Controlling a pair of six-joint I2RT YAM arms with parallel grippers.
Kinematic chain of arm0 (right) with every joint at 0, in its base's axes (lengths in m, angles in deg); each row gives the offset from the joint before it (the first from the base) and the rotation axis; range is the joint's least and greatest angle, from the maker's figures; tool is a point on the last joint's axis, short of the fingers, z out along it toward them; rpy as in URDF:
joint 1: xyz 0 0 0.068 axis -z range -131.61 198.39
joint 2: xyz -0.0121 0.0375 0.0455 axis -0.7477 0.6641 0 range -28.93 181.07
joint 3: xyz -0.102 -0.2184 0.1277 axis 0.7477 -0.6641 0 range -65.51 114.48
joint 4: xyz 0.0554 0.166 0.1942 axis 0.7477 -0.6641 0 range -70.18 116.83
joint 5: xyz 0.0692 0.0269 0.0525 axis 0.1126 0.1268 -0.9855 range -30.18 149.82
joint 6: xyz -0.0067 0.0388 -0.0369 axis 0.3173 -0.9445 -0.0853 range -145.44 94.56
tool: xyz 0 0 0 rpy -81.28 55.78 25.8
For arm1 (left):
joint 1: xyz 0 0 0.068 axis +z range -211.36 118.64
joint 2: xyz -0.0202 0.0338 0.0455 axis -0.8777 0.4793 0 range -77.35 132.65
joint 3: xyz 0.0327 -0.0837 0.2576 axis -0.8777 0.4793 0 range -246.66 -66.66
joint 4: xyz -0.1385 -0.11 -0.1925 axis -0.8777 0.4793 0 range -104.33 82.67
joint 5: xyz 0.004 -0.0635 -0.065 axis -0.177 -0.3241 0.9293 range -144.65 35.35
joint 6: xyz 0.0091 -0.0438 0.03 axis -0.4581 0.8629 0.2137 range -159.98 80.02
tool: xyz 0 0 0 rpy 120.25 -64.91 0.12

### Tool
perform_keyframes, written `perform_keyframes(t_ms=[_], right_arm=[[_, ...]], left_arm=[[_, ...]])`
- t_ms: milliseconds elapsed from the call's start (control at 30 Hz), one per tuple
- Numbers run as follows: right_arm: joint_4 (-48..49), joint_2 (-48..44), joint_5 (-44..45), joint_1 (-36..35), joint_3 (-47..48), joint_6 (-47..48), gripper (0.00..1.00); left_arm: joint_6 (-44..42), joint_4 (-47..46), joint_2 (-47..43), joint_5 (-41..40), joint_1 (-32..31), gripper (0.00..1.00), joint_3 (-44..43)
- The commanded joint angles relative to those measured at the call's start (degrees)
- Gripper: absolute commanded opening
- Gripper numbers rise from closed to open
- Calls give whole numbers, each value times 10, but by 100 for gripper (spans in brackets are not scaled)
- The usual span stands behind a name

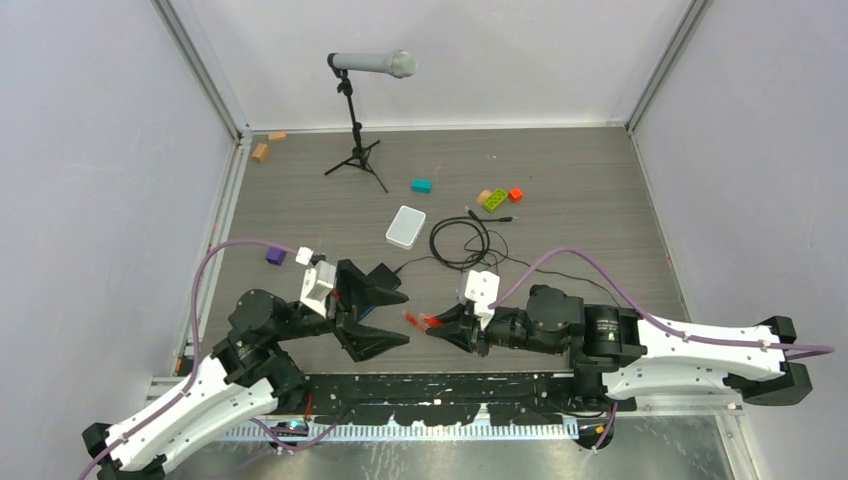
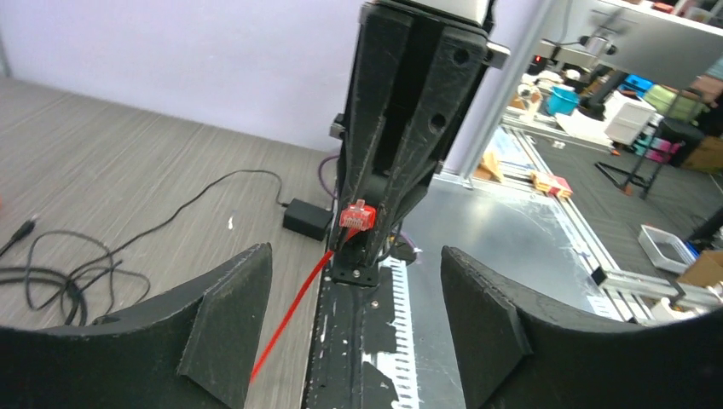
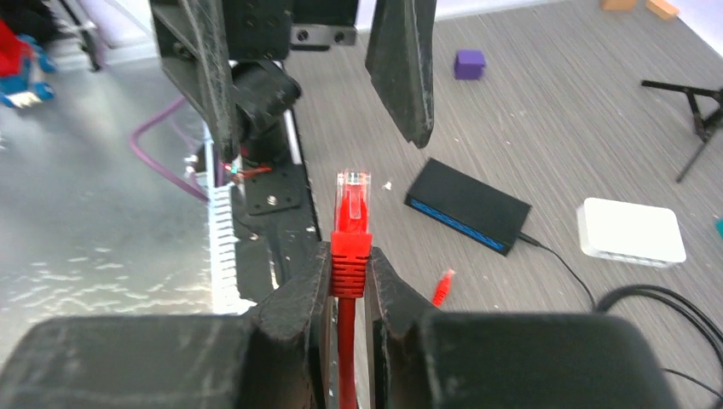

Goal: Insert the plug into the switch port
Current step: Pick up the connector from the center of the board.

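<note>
My right gripper (image 3: 351, 256) is shut on the red boot of the plug (image 3: 353, 192), whose clear tip sticks out ahead of the fingers. The red cable runs back between the jaws. The flat black switch (image 3: 465, 203) lies on the table ahead and to the left, its blue port edge facing me, apart from the plug. My left gripper (image 2: 354, 264) stands open and empty, facing the plug (image 2: 357, 215). In the top view the two grippers (image 1: 405, 318) (image 1: 438, 326) meet nose to nose at the near middle, and the switch is mostly hidden under the left one.
A loose red connector (image 3: 442, 285) hangs in the air below the right fingers. The white rounded box (image 1: 405, 226), a coiled black cable (image 1: 460, 240), a microphone stand (image 1: 355, 130) and small coloured blocks (image 1: 495, 198) sit farther back. A purple cube (image 1: 275, 256) lies to the left.
</note>
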Motion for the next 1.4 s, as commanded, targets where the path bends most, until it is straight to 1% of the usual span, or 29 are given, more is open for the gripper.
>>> perform_keyframes(t_ms=[0,67,267,433,500,533,600,733,767,800,833,867,900,967,1033,1367], right_arm=[[63,-11,-59,-1,5,-22,0],[68,-6,-66,-1,4,-26,1],[81,13,-67,-1,2,-33,1],[81,22,-63,-1,5,-33,1],[81,23,-59,-1,3,-33,0],[81,23,-58,-1,3,-33,0],[81,21,-56,-1,0,-35,0],[87,15,-56,-1,-5,-36,0],[89,12,-54,-1,-6,-36,2],[92,10,-53,-1,-7,-36,17],[97,6,-52,-1,-11,-36,28],[104,1,-51,-1,-16,-36,35],[110,-4,-50,-1,-23,-36,40],[141,-14,-47,-1,-39,-38,46],[155,-23,-45,-1,-49,-44,48],[177,-45,-39,0,-63,-48,49]], left_arm=[[11,-85,17,80,1,71,9],[19,-101,33,90,1,67,9],[38,-125,69,106,1,59,-1],[42,-125,74,97,0,55,0],[43,-125,72,96,0,50,2],[43,-125,72,96,1,43,3],[45,-125,70,93,1,22,6],[45,-121,66,89,1,0,8],[45,-118,65,88,1,0,8],[45,-116,64,87,1,0,7],[45,-116,63,86,0,0,7],[45,-115,62,85,0,0,8],[44,-115,61,83,0,0,8],[43,-115,57,81,1,0,8],[42,-115,55,81,1,0,9],[42,-118,56,87,0,0,13]])
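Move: The red connector sits in the right fingertips, its centre about 1 cm to the left of that hand's point; the open left fingers it is brought to are some 6 cm left of the right hand and 1 cm higher. From the left hand the connector lies about 5 cm to the right, level fore and aft, 1 cm lower. From the left hand, the black switch is roughly 18 cm ahead, 4 cm left and 28 cm below; the cable's other red plug is about 12 cm ahead, 3 cm right and 28 cm below. The left fingers close on the connector's clear head and pinch it, after that hand has eased about 1.5 cm right and as much back, turning some 10 degrees clockwise. The right hand brings the connector to meet them, about 2 cm left and back, then opens about halfway, ending its grip, and starts rising while drawing off 1 cm to the right. ##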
